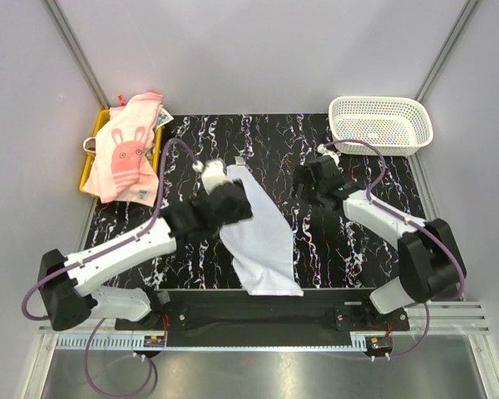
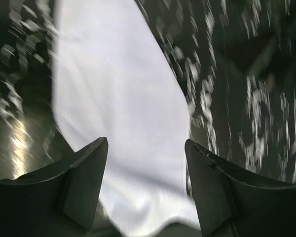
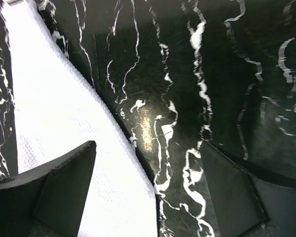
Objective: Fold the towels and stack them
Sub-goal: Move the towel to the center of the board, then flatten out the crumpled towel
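Observation:
A pale blue-white towel (image 1: 266, 241) lies spread on the black marbled mat (image 1: 266, 141), running diagonally from centre toward the near edge. My left gripper (image 1: 229, 198) hovers over its far left end. In the left wrist view the left gripper (image 2: 145, 145) is open, the towel (image 2: 118, 89) below it, nothing pinched. My right gripper (image 1: 309, 179) is open to the right of the towel. In the right wrist view the right gripper (image 3: 148, 145) is above the towel's edge (image 3: 49, 113) and bare mat. More towels, a pink bunny one (image 1: 125, 154) on top, are piled at the far left.
The pink pile rests on a yellow tray (image 1: 90, 170) at the mat's far left corner. A white lattice basket (image 1: 381, 125) stands at the far right. Grey walls close in the back and both sides.

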Robot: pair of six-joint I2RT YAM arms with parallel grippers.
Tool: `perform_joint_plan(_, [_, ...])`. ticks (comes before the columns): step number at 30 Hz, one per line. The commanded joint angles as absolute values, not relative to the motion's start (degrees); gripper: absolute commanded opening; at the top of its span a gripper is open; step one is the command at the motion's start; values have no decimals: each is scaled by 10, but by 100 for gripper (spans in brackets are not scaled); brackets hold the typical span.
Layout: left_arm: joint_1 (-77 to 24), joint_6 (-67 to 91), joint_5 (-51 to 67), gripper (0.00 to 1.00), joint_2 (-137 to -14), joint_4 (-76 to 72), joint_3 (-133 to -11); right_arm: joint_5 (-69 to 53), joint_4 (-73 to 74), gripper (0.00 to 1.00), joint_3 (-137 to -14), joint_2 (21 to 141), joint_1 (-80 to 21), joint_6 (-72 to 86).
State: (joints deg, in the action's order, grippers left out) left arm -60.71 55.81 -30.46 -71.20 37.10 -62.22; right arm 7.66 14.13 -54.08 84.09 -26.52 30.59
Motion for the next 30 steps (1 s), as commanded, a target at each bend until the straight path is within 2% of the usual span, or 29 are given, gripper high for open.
perform_joint_plan(1, [-495,485,-312,70,-750,304,-622,28,71,93,-583,898,-265,318])
perform_joint_plan(2, [-440,477,-297,70,-770,297,-634,23,73,92,-598,916,-265,316])
perform_joint_plan(5, [-360,440,-242,69,-868,267,-685,-7,72,89,-649,980,-265,309])
perform_joint_plan(11, [-265,378,-132,67,-1054,229,-803,-58,63,84,-686,1050,-270,323])
perform_joint_plan(15, [-227,342,-85,67,-1141,225,-868,-55,62,82,-693,1079,-281,323])
perform_joint_plan(22, [-190,300,13,67,-1225,194,-929,-39,65,78,-695,1115,-305,322])
perform_joint_plan(26, [-186,301,35,67,-1254,196,-961,-20,78,71,-694,1123,-305,317])
perform_joint_plan(30, [-186,307,39,64,-1285,213,-993,-4,89,68,-693,1117,-305,308])
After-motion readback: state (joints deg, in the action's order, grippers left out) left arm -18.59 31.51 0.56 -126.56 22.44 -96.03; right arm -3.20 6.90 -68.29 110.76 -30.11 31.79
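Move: The left hand, open and empty, is over the near half of the white towel. The towel's far end lies about 28 cm ahead, 5 cm left and 18 cm below; its near end is some 14 cm back and 3 cm right. The yellow basket is roughly 30 cm ahead and 29 cm left. From the right hand, the towel's right edge lies some 4 cm ahead, 9 cm left and 9 cm down; the white basket is about 25 cm ahead and 17 cm right. Towards the far end of the white towel, the left hand sweeps forward nearly 30 cm while sinking about 16 and shifting left, slowing late and easing slightly back right; its fingers tip further down and stay open. The right hand goes left and down with a little forward, to the towel's right edge, its fingers partly closing. No touch can be made out. ##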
